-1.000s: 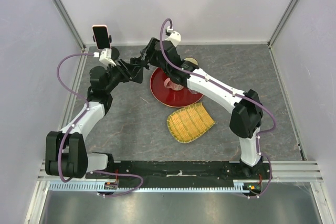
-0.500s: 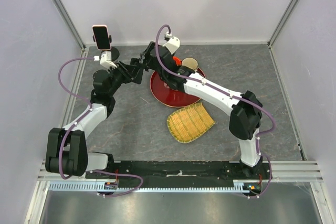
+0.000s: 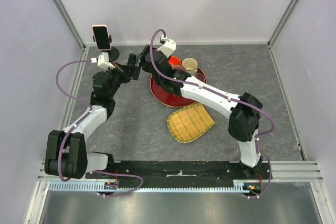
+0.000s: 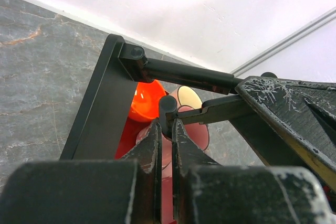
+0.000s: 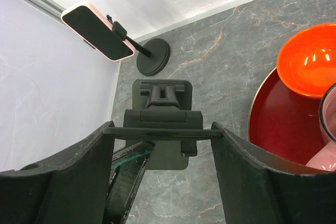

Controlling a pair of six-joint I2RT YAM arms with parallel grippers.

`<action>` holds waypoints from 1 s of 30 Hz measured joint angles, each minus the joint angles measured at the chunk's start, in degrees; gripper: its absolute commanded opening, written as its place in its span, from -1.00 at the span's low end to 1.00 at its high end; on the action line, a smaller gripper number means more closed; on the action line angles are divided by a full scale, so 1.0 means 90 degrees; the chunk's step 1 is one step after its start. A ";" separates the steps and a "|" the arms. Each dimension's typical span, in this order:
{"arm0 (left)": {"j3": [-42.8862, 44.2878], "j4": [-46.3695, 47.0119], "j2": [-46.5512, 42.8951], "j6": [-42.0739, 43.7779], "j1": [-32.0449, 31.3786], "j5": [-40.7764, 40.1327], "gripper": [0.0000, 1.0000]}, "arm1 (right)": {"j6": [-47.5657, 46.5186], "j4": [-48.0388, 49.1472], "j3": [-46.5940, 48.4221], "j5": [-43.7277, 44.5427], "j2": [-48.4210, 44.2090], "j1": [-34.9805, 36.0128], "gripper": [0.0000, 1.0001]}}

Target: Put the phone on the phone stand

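Note:
The phone (image 3: 101,36) (image 5: 97,32), dark-screened with a pale pink rim, is clamped on a thin black holder with a round base (image 5: 153,57) in the far left corner. The black folding phone stand (image 3: 135,66) (image 5: 163,98) hangs between both grippers above the table. My right gripper (image 5: 163,129) (image 3: 139,61) is shut across the width of the stand's upper plate. My left gripper (image 4: 167,124) (image 3: 130,70) is shut on a small black tab of the stand (image 4: 167,106). The stand's base plate (image 4: 105,103) tilts at the left of the left wrist view.
A red tray (image 3: 160,90) (image 5: 273,124) holds an orange bowl (image 5: 307,59) (image 4: 144,100), a pink cup (image 4: 191,129) and a cream mug (image 3: 189,65). A woven basket (image 3: 190,122) lies nearer the arms. Walls close in behind and to the left.
The left gripper's jaws have closed onto the stand's tab. The right gripper has shifted a little left and away from the back wall.

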 measured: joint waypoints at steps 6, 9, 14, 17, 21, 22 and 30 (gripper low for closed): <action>0.0000 0.0087 0.0134 -0.0333 -0.0090 -0.0202 -0.95 | -0.0291 0.0036 0.0002 -0.0019 0.0000 -0.0032 0.58; 0.0046 0.0080 0.0262 -0.0510 -0.0097 -0.0253 -0.95 | -0.0476 0.0027 0.0002 -0.0260 0.0000 -0.0136 0.96; 0.0459 -0.0194 0.0920 -0.0814 0.0175 -0.0158 -0.95 | -0.0952 0.0257 0.0002 -0.1231 -0.0216 -0.0510 0.96; 0.0787 -0.0551 0.1350 -0.1008 0.0430 0.0075 -0.95 | -0.1270 0.0551 -0.0117 -0.1846 -0.0648 -0.0862 0.96; 0.0950 -0.0755 0.1644 -0.1404 0.0804 0.0396 -0.95 | -0.1503 0.0872 -0.0430 -0.2254 -0.1348 -0.1302 0.96; 0.0952 -0.0784 0.1690 -0.1574 0.0916 0.0500 -0.95 | -0.1549 0.0952 -0.0488 -0.2302 -0.1496 -0.1404 0.96; 0.2101 -0.1404 0.2973 -0.3143 0.1734 0.1494 -0.95 | -0.1642 0.1212 -0.0804 -0.2431 -0.1982 -0.1792 0.96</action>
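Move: The black folding stand is already gripped by both hands, the left on its link, the right across a plate. From the left hand, the round phone stand with the pink-cased phone stands about 30 cm ahead, 16 cm left and some 17 cm lower; the orange bowl is roughly 20 cm ahead and 15 cm right, 20 cm below. From the right hand, the phone stand is about 31 cm ahead, 20 cm left and 21 cm down. The right hand opens wide to let go of the black folding stand, then backs off it up and to its right, some 15 cm up and 12 cm across, tipping its fingers upward about 20 degrees. The left stays shut on the stand's link and, once the other grip slackens, carries it forward, down and left, about 8 cm each way, towards the table beside the round phone stand, tipping its fingers down and rolling its left side down, each by some 30 degrees. ##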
